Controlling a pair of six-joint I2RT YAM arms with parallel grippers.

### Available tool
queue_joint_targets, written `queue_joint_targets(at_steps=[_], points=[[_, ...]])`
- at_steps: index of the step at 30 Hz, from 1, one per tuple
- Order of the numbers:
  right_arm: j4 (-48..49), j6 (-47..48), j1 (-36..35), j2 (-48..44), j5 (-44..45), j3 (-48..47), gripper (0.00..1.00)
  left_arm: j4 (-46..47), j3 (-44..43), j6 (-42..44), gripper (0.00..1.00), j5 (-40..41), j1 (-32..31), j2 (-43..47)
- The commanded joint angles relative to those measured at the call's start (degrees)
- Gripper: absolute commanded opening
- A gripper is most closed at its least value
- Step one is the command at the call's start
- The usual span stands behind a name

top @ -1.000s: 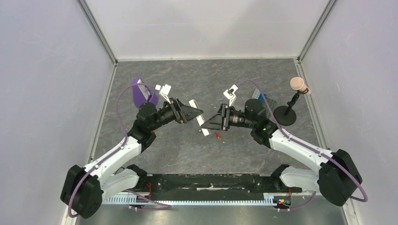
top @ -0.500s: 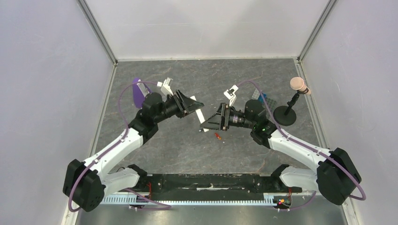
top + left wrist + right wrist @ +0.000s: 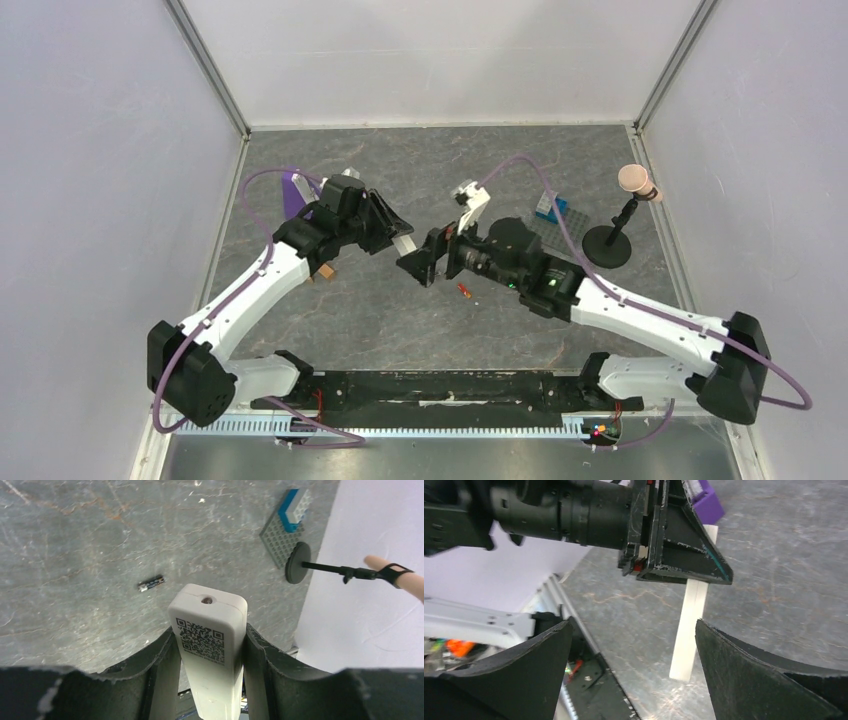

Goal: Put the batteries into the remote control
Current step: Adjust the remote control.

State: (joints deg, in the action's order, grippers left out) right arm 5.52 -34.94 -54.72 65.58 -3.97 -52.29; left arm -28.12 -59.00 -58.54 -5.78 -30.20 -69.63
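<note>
My left gripper (image 3: 209, 630) is shut on the remote control (image 3: 209, 625), a white bar with a QR code on its back, held above the table. In the top view the left gripper (image 3: 390, 230) holds the remote control (image 3: 404, 243) just left of my right gripper (image 3: 418, 266). In the right wrist view the right gripper (image 3: 632, 625) stands wide open, with the remote control (image 3: 689, 630) hanging beyond its fingers, untouched. A red-orange battery (image 3: 463, 290) lies on the table below the right gripper. A dark battery (image 3: 151, 583) with a silvery tip lies on the table.
A purple stand (image 3: 295, 195) sits behind the left arm. A small orange block (image 3: 326, 270) lies beside that arm. At the right are a grey studded plate (image 3: 548, 212) with a blue brick and a black stand (image 3: 610, 245) carrying a pink finger-like piece (image 3: 636, 180).
The left gripper closed on the remote and drew it back to the left. The right gripper opened, let go of the remote and shifted left with its arm.
</note>
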Motion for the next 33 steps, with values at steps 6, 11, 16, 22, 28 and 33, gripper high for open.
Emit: queue_joint_targets(at_steps=[6,11,16,22,28,33], points=[[-6.83,11.63,-7.25,9.17,25.13,-4.81,0.92,-4.29,-2.44,-0.87,0.02,1.44,0.05,0.92],[-6.05,7.56,-7.25,11.39,24.58,-4.92,0.69,-4.25,-1.78,-0.99,0.02,1.12,0.03,1.77],[-3.15,5.5,-7.24,11.43,21.82,-3.46,0.59,-2.73,-1.3,-1.45,0.02,0.86,0.05,2.55],[-3.08,3.73,-7.24,13.06,18.26,-3.75,0.59,-1.09,-0.86,-2.23,0.02,-0.02,0.04,2.81],[-2.63,2.04,-7.07,13.41,16.3,-3.78,0.42,-0.03,0.07,-3.02,0.04,-0.68,0.05,4.16],[-0.96,1.13,-6.4,10.24,15.75,-2.57,0.09,5.15,3.89,-2.57,0.2,0.18,0.03,9.78]])
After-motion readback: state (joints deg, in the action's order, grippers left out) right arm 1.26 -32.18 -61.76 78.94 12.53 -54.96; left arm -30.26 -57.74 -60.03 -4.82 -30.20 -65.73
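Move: Ahead and to the left of the right hand, by about 4 cm each way, and roughly 8 cm below it, is the middle of the remote control, held in the air by the left hand. From the left hand that middle lies some 3 cm back, 2 cm right and 2 cm down. On the table about 28 cm below the right hand, the black battery lies roughly 8 cm ahead and level sideways, the red battery 4 cm ahead and 8 cm right. Dropping about 9 cm from above, the wide-open right hand eases a little forward, its left-pointing fingers tipping down by some 20 degrees; it then edges about 2 cm left and closes to pinch the free part of the remote. The left hand keeps its grip, dipping a centimetre or two and coming back up as it shifts slightly back. ##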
